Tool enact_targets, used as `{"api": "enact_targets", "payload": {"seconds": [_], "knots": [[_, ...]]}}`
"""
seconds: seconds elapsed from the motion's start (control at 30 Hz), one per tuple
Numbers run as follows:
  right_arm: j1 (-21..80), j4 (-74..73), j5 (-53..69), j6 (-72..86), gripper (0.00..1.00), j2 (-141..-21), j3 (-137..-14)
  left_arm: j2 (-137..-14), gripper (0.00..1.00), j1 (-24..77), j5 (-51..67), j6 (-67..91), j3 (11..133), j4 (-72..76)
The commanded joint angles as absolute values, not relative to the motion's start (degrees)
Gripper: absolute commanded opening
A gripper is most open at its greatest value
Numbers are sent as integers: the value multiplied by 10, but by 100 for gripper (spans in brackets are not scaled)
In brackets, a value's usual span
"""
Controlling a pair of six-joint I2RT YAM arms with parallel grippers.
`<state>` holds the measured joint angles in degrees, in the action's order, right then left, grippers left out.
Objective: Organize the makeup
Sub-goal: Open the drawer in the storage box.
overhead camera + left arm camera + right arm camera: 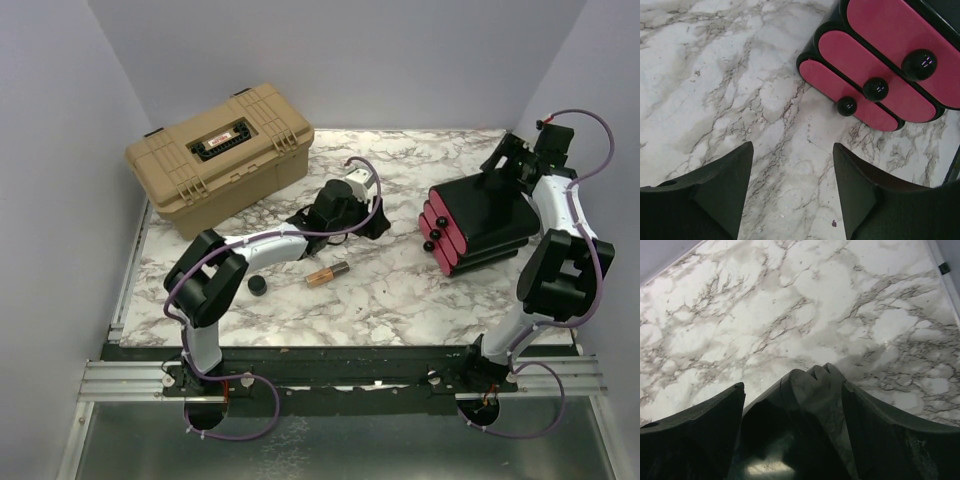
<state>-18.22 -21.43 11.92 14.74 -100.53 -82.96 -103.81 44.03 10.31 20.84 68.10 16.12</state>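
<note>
A copper lipstick tube (327,274) lies on the marble table near the middle. A tiny black round jar (257,284) sits to its left. The other makeup is out of view. My left gripper (376,224) is open and empty, hovering over bare marble (792,145), between the tube and the black box with pink drawers (475,225). Its three pink drawer fronts with black knobs (875,89) show in the left wrist view. My right gripper (503,160) is at the box's back edge. A glossy black part of the box (805,410) fills the space between its fingers.
A tan latched toolbox (222,155) stands shut at the back left. Grey walls close in the table on three sides. A metal rail (130,280) runs along the left edge.
</note>
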Motion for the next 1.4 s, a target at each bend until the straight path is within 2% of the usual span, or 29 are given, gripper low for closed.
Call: {"api": "enact_targets", "payload": {"seconds": [0.0, 0.3, 0.47, 0.73, 0.87, 1.03, 1.2, 1.37], "knots": [[-164, -244, 180, 181, 83, -995, -790, -1073, 66, 466, 111, 227, 673, 207], [-131, -261, 187, 168, 83, -1000, -791, -1177, 65, 535, 118, 224, 683, 329], [-131, -270, 183, 163, 83, -995, -794, -1242, 64, 539, 149, 218, 718, 396], [-131, -266, 199, 169, 83, -986, -788, -1276, 64, 540, 129, 218, 671, 577], [-131, -267, 199, 167, 83, -987, -786, -1327, 63, 542, 142, 211, 719, 605], [-132, -269, 198, 166, 83, -985, -787, -1348, 57, 541, 141, 198, 737, 599], [-132, -269, 202, 168, 83, -981, -787, -1353, 36, 541, 134, 188, 736, 585], [-131, -269, 199, 168, 83, -979, -787, -1331, 25, 541, 121, 182, 710, 585]]}}
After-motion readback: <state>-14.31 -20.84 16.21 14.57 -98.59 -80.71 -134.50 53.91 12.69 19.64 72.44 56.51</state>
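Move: The storage box's bottom drawer knob lies about 15 cm to the right of the left hand, 3 cm back and some 11 cm below it. The middle and top knobs sit over it, roughly 4 and 9 cm higher and 1 and 2 cm farther right; the box's middle is some 14 cm right of that knob and 3 cm farther out. From the right hand, the bottom knob is about 20 cm left, 16 cm back and 12 cm below. The bottom knob gets pinched between the left fingertips: the open left hand swoops about 12 cm right and 11 cm down, slightly back, lifts briefly near the drawer fronts, then sinks again and closes, its wrist swinging roughly 10 degrees clockwise. Early on, the right hand keeps pushing the storage box left, nearly 5 cm, then holds still. ##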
